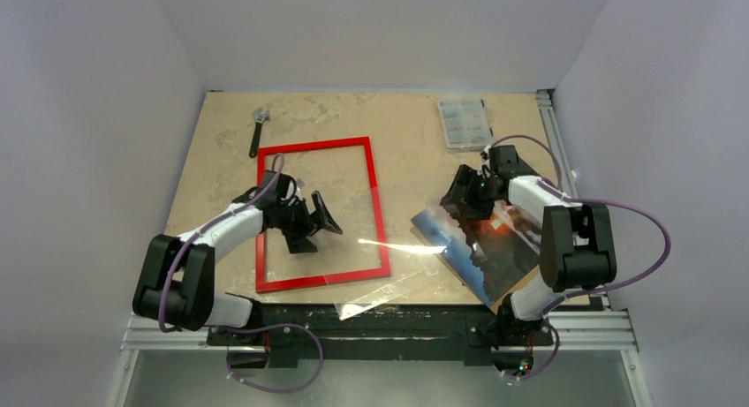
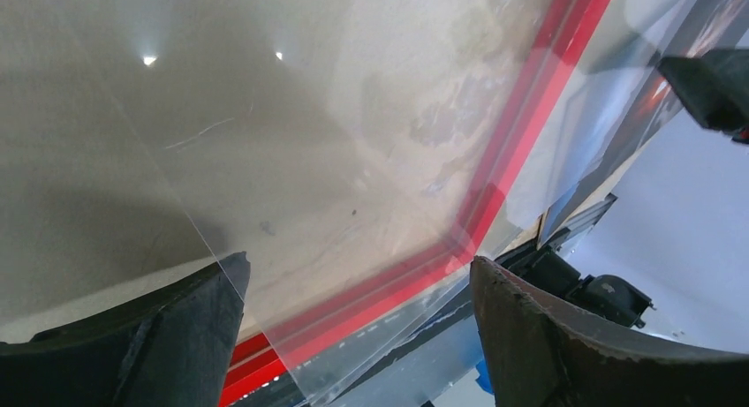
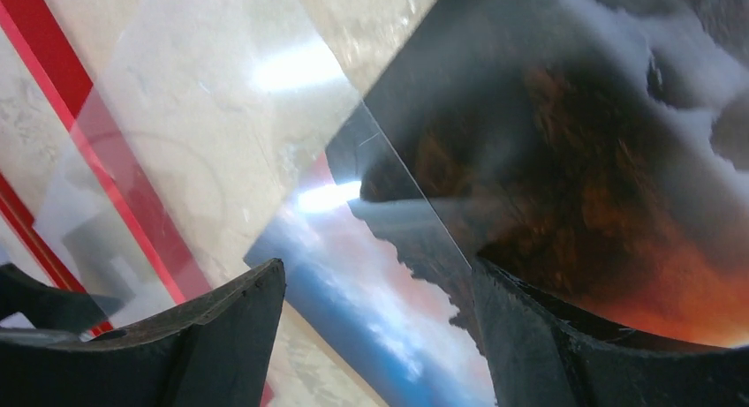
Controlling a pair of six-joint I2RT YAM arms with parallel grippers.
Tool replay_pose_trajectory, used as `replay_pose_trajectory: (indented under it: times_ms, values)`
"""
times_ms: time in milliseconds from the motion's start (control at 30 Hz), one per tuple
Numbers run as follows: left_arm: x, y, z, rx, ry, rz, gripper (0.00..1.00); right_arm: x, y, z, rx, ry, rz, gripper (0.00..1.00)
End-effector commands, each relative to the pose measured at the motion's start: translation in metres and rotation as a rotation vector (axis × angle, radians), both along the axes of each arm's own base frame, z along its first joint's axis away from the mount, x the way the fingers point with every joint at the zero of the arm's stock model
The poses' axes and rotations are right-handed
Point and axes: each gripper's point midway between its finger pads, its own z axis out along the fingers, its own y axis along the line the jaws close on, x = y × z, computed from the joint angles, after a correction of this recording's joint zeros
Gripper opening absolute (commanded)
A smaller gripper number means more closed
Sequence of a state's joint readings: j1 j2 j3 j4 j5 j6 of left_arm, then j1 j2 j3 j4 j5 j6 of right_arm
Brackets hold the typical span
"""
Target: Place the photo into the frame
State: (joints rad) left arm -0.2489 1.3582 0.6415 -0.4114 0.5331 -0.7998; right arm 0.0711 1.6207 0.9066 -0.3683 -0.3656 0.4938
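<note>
The red frame (image 1: 320, 214) lies flat on the left half of the table; its near right corner (image 2: 477, 232) shows in the left wrist view. My left gripper (image 1: 315, 228) hovers open inside the frame's opening, nothing between its fingers (image 2: 190, 332). The photo (image 1: 499, 248), picture side up, lies skewed at the front right. My right gripper (image 1: 461, 201) stands open over the photo's left end (image 3: 389, 275), holding nothing. A clear sheet (image 1: 393, 264) lies between them, overlapping the frame's corner and the photo's edge (image 3: 265, 124).
A black wrench (image 1: 257, 130) lies at the back left and a clear parts box (image 1: 465, 122) at the back right. The clear sheet's near corner (image 1: 353, 308) reaches the table's front edge. White walls close in three sides.
</note>
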Motion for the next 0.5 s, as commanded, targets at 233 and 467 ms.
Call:
replay_pose_trajectory:
  times_ms: [233, 467]
  values:
    - [0.079, -0.019, 0.040, 0.008, -0.103, -0.114, 0.89, -0.090, 0.010, -0.005, 0.075, 0.163, 0.045, 0.76]
    - [0.130, -0.032, 0.052, 0.066, -0.116, -0.170, 0.87, -0.126, 0.020, 0.000, 0.173, 0.163, -0.025, 0.75]
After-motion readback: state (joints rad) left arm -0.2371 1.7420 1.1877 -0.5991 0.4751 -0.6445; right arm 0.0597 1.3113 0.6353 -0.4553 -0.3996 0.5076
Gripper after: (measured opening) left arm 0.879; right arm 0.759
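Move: The clear sheet already spans the gap between the two wide-open hands, one edge at a finger of each. The red frame it is being taken to has its middle about 5 cm ahead of the left hand, 1 cm left and 7 cm below; the wrench lies some 26 cm ahead and 15 cm left of that hand. From the right hand the frame's middle is about 33 cm left and 4 cm back, the photo 9 cm right and 6 cm back, both roughly 6 cm below. The clear sheet is swung clockwise between the two hands, still carried above the table: the left hand goes forward about 11 cm over the frame towards its far bar, rising a little, while the right hand draws back about 9 cm level over the photo. Both hands stay wide open, each keeping a finger against its edge of the sheet. ##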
